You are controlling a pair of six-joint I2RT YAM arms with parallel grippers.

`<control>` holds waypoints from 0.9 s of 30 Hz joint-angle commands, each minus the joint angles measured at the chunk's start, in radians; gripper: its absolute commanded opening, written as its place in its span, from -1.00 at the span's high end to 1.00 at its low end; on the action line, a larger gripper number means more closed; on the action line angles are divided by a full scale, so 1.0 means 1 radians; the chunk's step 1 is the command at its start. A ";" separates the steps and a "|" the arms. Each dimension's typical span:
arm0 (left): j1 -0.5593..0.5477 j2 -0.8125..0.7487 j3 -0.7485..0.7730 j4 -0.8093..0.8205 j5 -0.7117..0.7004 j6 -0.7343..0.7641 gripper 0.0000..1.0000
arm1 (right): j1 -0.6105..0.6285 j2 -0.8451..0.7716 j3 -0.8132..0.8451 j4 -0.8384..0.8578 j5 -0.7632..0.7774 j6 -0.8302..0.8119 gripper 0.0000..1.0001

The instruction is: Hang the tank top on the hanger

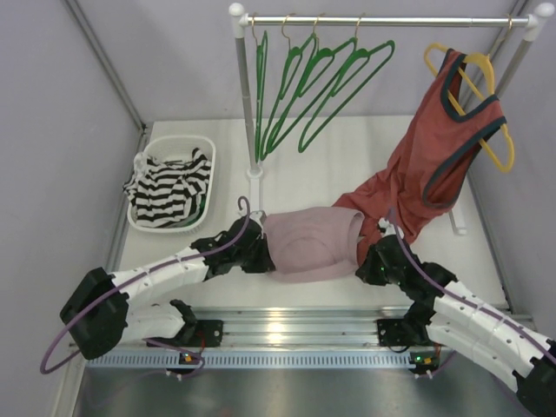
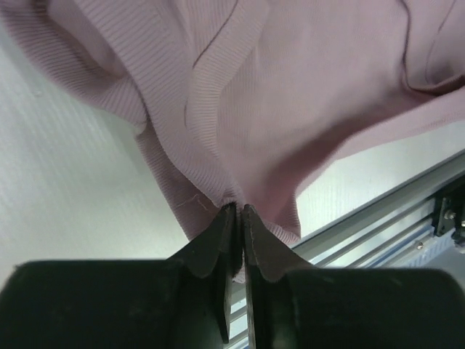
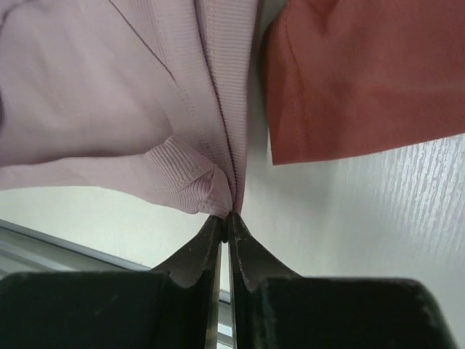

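The dusty-pink tank top [image 1: 311,243] hangs spread between my two grippers, just above the table's near middle. My left gripper [image 1: 262,252] is shut on its left edge; in the left wrist view the jaws [image 2: 240,209] pinch the ribbed pink fabric [image 2: 290,94]. My right gripper [image 1: 369,259] is shut on its right edge; in the right wrist view the jaws [image 3: 227,217] pinch the pink hem [image 3: 131,94]. Several green hangers [image 1: 321,87] with brass hooks hang on the rail [image 1: 382,21] at the back, far from both grippers.
A rust-red top with dark green trim [image 1: 434,148] hangs from a yellow hanger [image 1: 482,78] at the right and droops onto the table behind the pink top; it shows in the right wrist view [image 3: 363,73]. A white basket [image 1: 146,224] with a striped garment [image 1: 174,187] stands at left. The rack post [image 1: 245,95] stands behind.
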 commanded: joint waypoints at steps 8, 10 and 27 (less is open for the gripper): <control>-0.009 -0.067 0.015 0.085 -0.015 -0.039 0.02 | 0.006 -0.040 0.107 -0.020 0.014 0.022 0.24; -0.009 -0.095 0.021 0.046 -0.051 -0.044 0.00 | 0.006 -0.024 0.153 -0.039 0.031 0.019 0.15; -0.009 -0.233 0.110 -0.120 -0.213 -0.057 0.00 | -0.092 0.442 1.110 -0.146 0.283 -0.209 -0.29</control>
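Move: The pink tank top lies spread between the hands, still pinched at its near corners: its middle is about 7 cm ahead and 11 cm right of the left hand, 8 cm ahead and 12 cm left of the right. For the right hand, the rightmost green hanger hangs some 20 cm ahead, 8 cm left and 40 cm up; the red hem is 17 cm ahead and 8 cm right. From the left hand, the rack foot is 19 cm ahead, 4 cm left. The pink tank top's two near corners are let go as both grippers open. The right hand then climbs about 27 cm and reaches forward some 12 cm, away from the cloth and towards the rightmost green hanger, its fingers tipping up about 25 degrees. The left hand, open to about half, rises only about 7 cm with a small forward drift, staying near its corner. ##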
